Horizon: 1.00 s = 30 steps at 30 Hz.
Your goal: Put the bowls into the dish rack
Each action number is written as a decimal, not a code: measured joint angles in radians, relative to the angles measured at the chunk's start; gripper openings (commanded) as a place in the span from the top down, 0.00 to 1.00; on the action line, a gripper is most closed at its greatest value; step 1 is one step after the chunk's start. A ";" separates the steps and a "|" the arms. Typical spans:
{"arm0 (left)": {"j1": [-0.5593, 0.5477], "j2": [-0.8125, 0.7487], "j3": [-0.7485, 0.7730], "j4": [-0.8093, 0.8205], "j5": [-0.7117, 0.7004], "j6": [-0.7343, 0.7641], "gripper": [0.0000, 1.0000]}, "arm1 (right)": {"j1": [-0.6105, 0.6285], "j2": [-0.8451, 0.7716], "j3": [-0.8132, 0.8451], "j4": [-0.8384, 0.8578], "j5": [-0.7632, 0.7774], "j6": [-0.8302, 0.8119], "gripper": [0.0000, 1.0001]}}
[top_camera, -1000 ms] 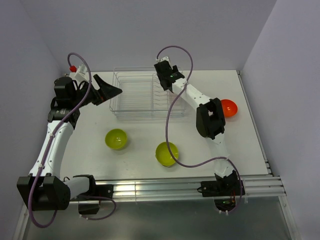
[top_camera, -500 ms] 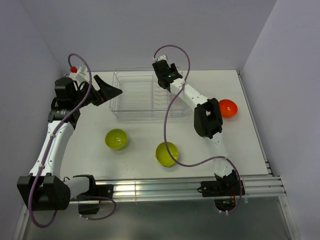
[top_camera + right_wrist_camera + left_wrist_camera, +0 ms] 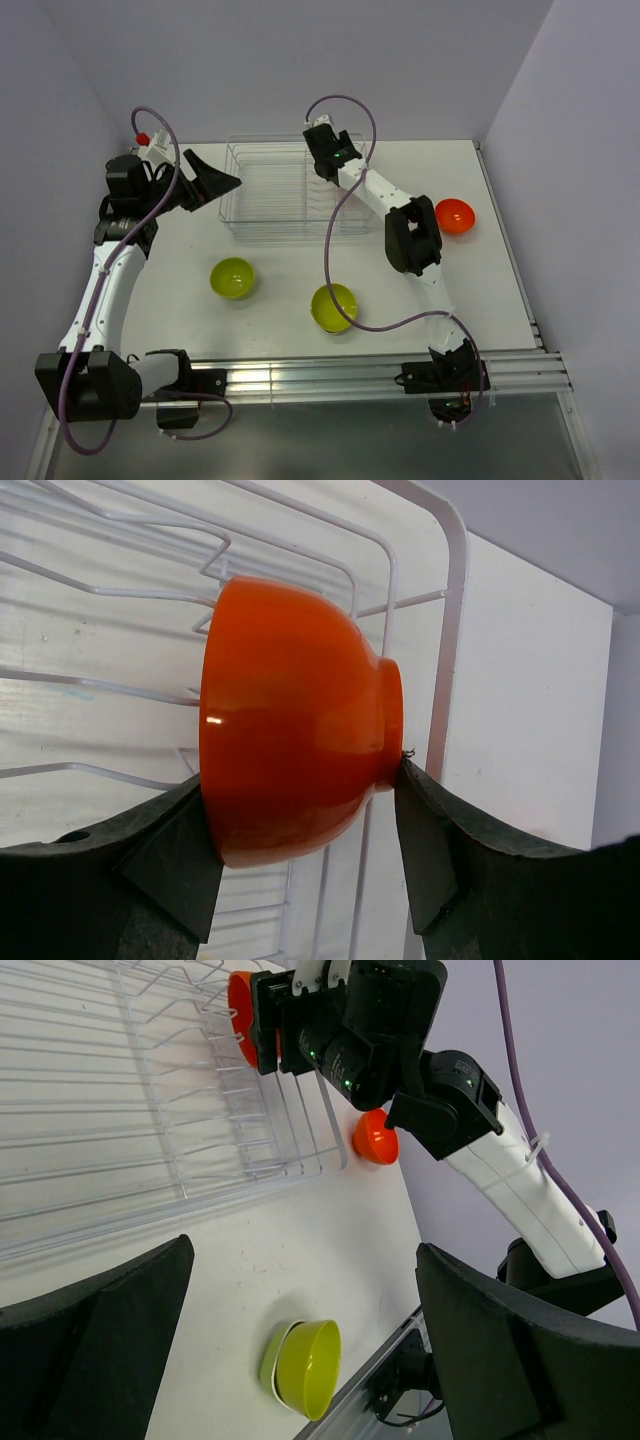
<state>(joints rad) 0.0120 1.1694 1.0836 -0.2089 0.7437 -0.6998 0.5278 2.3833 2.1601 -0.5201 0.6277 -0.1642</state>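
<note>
The dish rack [image 3: 262, 232] stands at the back middle of the table. My right gripper [image 3: 305, 810] is shut on an orange bowl [image 3: 290, 780] turned on its side, rim against one finger and foot against the other, over the rack's right end by the prongs. From the left wrist, that bowl [image 3: 240, 1010] shows at the rack's edge. A second orange bowl [image 3: 455, 215] sits right of the rack. Two lime-green bowls [image 3: 232, 277] [image 3: 334, 306] rest in front of it. My left gripper [image 3: 222, 188] hovers open and empty at the rack's left side.
The right arm's elbow [image 3: 410, 240] hangs over the table between the rack and the orange bowl. A purple cable [image 3: 335, 250] loops down past the nearer green bowl [image 3: 305, 1368], which looks nested in another. A metal rail [image 3: 330, 378] lines the front edge.
The right arm has shifted slightly left and farther over the rack, carrying the orange bowl. The left arm has barely moved.
</note>
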 measured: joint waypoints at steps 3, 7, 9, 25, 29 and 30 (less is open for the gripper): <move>0.009 0.000 0.000 0.000 0.000 0.000 0.00 | 0.000 0.000 0.000 0.000 -0.002 -0.005 0.58; 0.009 0.000 0.000 0.000 0.000 0.000 0.01 | 0.000 0.000 0.000 0.000 -0.006 -0.011 0.46; 0.010 0.000 0.000 0.000 0.000 0.000 0.00 | 0.000 0.000 0.000 0.000 -0.009 -0.013 0.40; 0.015 0.002 0.000 0.000 0.000 0.000 0.01 | 0.000 0.000 0.012 -0.006 -0.017 -0.017 0.12; 0.019 0.002 0.000 0.000 0.001 0.000 0.01 | -0.001 0.000 0.015 -0.017 -0.029 -0.011 0.10; 0.019 0.002 0.000 0.000 0.001 0.000 0.00 | -0.001 0.000 0.017 -0.022 -0.035 -0.009 0.10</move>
<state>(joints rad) 0.0315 1.1717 1.0836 -0.2092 0.7444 -0.6998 0.5266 2.3833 2.1769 -0.5419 0.5922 -0.1734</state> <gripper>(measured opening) 0.995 0.891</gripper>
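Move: The orange bowl is already on edge in the dish rack between the right hand's pads, rim to the left and foot to the right, its middle about 2 cm ahead of and 2 cm below the hand. The rack's right side is roughly 6 cm to the right, level with the hand. The second orange bowl lies some 30 cm right, 15 cm back and 8 cm down. From the left hand the racked bowl is about 24 cm ahead, 31 cm right and 20 cm lower. The orange bowl is let go where it stands: after a short hold, the right fingers spread by about a fifth of their full opening, and the right-hand finger comes clear of the bowl's foot. The right hand otherwise stays in place, shifting under half a centimetre and hardly turning. Whether the other finger still touches the rim can't be seen. ##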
